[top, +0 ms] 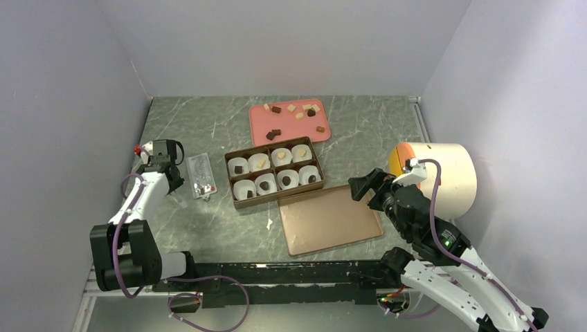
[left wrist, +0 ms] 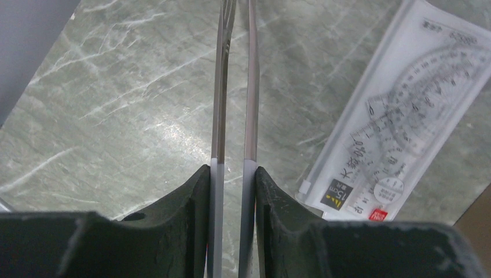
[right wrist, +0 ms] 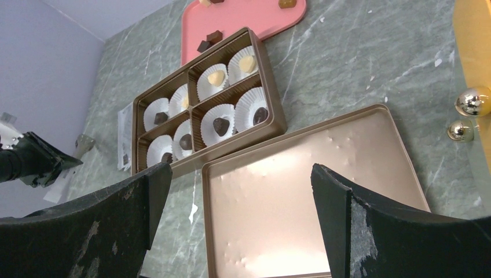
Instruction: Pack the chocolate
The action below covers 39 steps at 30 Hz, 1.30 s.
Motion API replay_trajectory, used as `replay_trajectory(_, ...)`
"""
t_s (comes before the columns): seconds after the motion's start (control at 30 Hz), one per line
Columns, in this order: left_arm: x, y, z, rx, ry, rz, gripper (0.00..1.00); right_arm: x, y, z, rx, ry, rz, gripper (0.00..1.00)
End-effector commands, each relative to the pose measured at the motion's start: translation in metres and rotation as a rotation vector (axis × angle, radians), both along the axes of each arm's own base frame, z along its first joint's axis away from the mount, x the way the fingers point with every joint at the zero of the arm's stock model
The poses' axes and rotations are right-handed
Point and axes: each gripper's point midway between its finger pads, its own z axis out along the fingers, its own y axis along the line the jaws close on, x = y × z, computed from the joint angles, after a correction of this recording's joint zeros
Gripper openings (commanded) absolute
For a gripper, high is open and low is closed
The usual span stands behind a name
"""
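Observation:
Several chocolate chunks point(top: 299, 111) lie loose on the pink tray point(top: 294, 128) at the back. The brown box point(top: 271, 200) holds white paper cups, each with a chocolate piece point(right wrist: 220, 125) inside. My left gripper point(top: 165, 164) is at the left, away from the box, shut on thin metal tweezers point(left wrist: 220, 87) that point out over the bare table; the left gripper point(left wrist: 232, 174) shows nothing between the tweezer tips. My right gripper point(top: 370, 185) hovers open over the gold lid point(top: 329, 220). In the right wrist view the right gripper point(right wrist: 237, 171) is empty.
A clear ruler pouch point(top: 200, 176) lies just right of the left gripper, seen close as the ruler pouch point(left wrist: 399, 121). A white and orange cylinder point(top: 443, 173) stands at the right wall. Grey walls close in on three sides.

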Motion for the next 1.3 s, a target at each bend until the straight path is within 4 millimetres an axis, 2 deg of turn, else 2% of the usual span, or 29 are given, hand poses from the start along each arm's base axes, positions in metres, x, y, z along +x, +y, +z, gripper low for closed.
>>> replay_trajectory(0.0,0.000,0.006,0.001,-0.034,-0.053,0.099,0.33,0.000,-0.009,0.022,0.018,-0.055,-0.026,0.96)
replay_trajectory(0.13,-0.004,0.003,-0.010,-0.080,-0.042,0.106,0.34,0.000,-0.007,0.022,0.019,-0.057,-0.023,0.96)
replay_trajectory(0.23,-0.012,0.007,-0.017,-0.083,-0.014,0.142,0.38,0.001,-0.006,0.021,0.016,-0.053,-0.020,0.96)
replay_trajectory(0.33,-0.020,0.013,-0.019,-0.062,0.007,0.184,0.55,0.001,-0.007,0.020,0.015,-0.050,-0.023,0.96)
replay_trajectory(0.4,-0.025,0.015,-0.020,-0.058,0.013,0.201,0.59,0.000,-0.007,0.020,0.019,-0.053,-0.022,0.96)
replay_trajectory(0.6,-0.026,0.009,-0.032,-0.105,0.021,0.189,0.59,0.001,-0.004,0.018,0.027,-0.045,-0.017,0.96)
replay_trajectory(0.87,-0.039,0.003,-0.049,-0.148,0.081,0.211,0.60,0.001,-0.003,0.018,0.037,-0.041,-0.014,0.96)
replay_trajectory(1.0,-0.040,0.005,-0.047,-0.143,0.091,0.220,0.69,0.000,-0.001,0.016,0.042,-0.036,-0.007,0.96)
replay_trajectory(1.27,-0.036,0.002,-0.032,-0.161,0.045,0.220,0.79,0.000,0.000,0.016,0.047,-0.035,-0.007,0.96)
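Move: The left hand holds the squeezed tongs; the bare table where they are to be laid is about 5 cm back, level sideways and some 7 cm below it. The ruler case lies roughly 8 cm ahead and 8 cm right of this hand, the chocolate box about 9 cm ahead and 32 cm right. From the idle right hand that bare spot is about 55 cm left, 2 cm ahead and 23 cm lower. The left hand sinks about 5 cm and draws back almost as far, opening its fingers to release the tongs. ##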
